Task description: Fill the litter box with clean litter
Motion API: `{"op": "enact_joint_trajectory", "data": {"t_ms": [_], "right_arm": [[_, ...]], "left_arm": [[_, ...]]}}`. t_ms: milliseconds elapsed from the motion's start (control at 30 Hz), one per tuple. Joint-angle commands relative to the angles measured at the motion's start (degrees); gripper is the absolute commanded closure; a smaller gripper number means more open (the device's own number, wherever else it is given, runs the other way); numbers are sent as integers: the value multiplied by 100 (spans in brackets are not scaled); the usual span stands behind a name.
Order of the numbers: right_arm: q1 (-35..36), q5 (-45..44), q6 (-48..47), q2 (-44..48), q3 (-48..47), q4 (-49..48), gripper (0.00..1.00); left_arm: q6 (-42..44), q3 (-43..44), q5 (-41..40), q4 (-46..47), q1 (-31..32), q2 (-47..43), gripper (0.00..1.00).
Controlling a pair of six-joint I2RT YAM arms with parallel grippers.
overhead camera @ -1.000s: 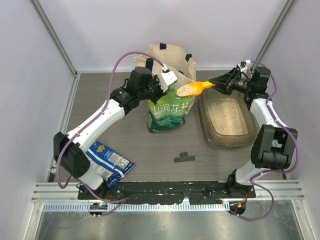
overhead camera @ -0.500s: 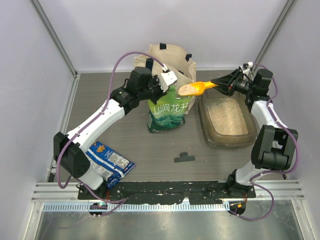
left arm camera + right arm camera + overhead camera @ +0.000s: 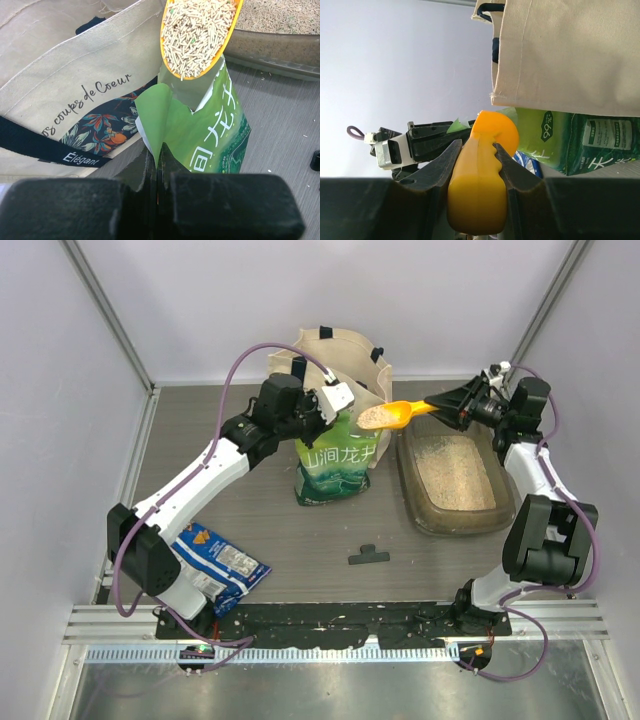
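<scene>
The litter box (image 3: 410,502) lies at the right of the table, with pale clean litter (image 3: 452,475) spread in it. My right gripper (image 3: 437,406) is shut on the handle of an orange scoop (image 3: 386,416). The scoop is heaped with litter and hovers over the open green pouch (image 3: 335,468), left of the box. My left gripper (image 3: 337,408) is shut on the pouch's torn top edge. In the left wrist view the full scoop (image 3: 200,35) hangs above the pouch mouth (image 3: 212,125), with the box wall (image 3: 272,50) behind. The right wrist view shows the scoop handle (image 3: 477,190) between my fingers (image 3: 451,160).
A cream tote bag (image 3: 330,352) stands right behind the pouch. A blue snack bag (image 3: 222,562) lies near the left arm's base, and a black clip (image 3: 368,556) lies on the table in front of the pouch. Grey walls close in the back and sides.
The right arm has drawn the loaded scoop slightly to the right, toward the litter box. The left gripper keeps its hold on the pouch, unmoved.
</scene>
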State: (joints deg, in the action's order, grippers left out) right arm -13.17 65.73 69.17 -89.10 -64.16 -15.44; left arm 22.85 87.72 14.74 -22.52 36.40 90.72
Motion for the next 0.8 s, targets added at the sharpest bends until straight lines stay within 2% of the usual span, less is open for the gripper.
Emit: {"op": "enact_joint_trajectory", "data": {"t_ms": [0,400,767], "right_arm": [[-98,141,97,402,-88,-302,99],[-537,194,97,551,-70,-275,99],[-1617,264,405,490,9,-837,99]], "left_arm": [[149,456,-24,1294,-81,-318,100],[149,456,90,1233,-81,-256,100],[167,597,196,1171,-81,-133,100]]}}
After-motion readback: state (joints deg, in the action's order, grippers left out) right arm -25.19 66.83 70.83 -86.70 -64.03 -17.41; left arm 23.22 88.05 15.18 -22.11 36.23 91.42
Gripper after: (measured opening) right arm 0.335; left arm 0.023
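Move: The litter box is where the right hand, with its loaded scoop, is headed: its middle lies about 11 cm to the right, level fore and aft and some 25 cm below. The green litter bag stands roughly 16 cm to the right hand's left, 3 cm nearer the base and 15 cm lower; the tote bag is about 10 cm ahead and 17 cm left. From the left hand the box is some 31 cm right and 2 cm farther out. Carrying the full scoop clear of the litter bag's mouth, the right hand goes about 8 cm to the right, gathering speed towards the litter box, and rises some 2 cm, mostly early on. The wrist swings about 10 degrees clockwise while the fingers keep their grip on the yellow handle. The left hand stays put, still pinching the litter bag's rim. ##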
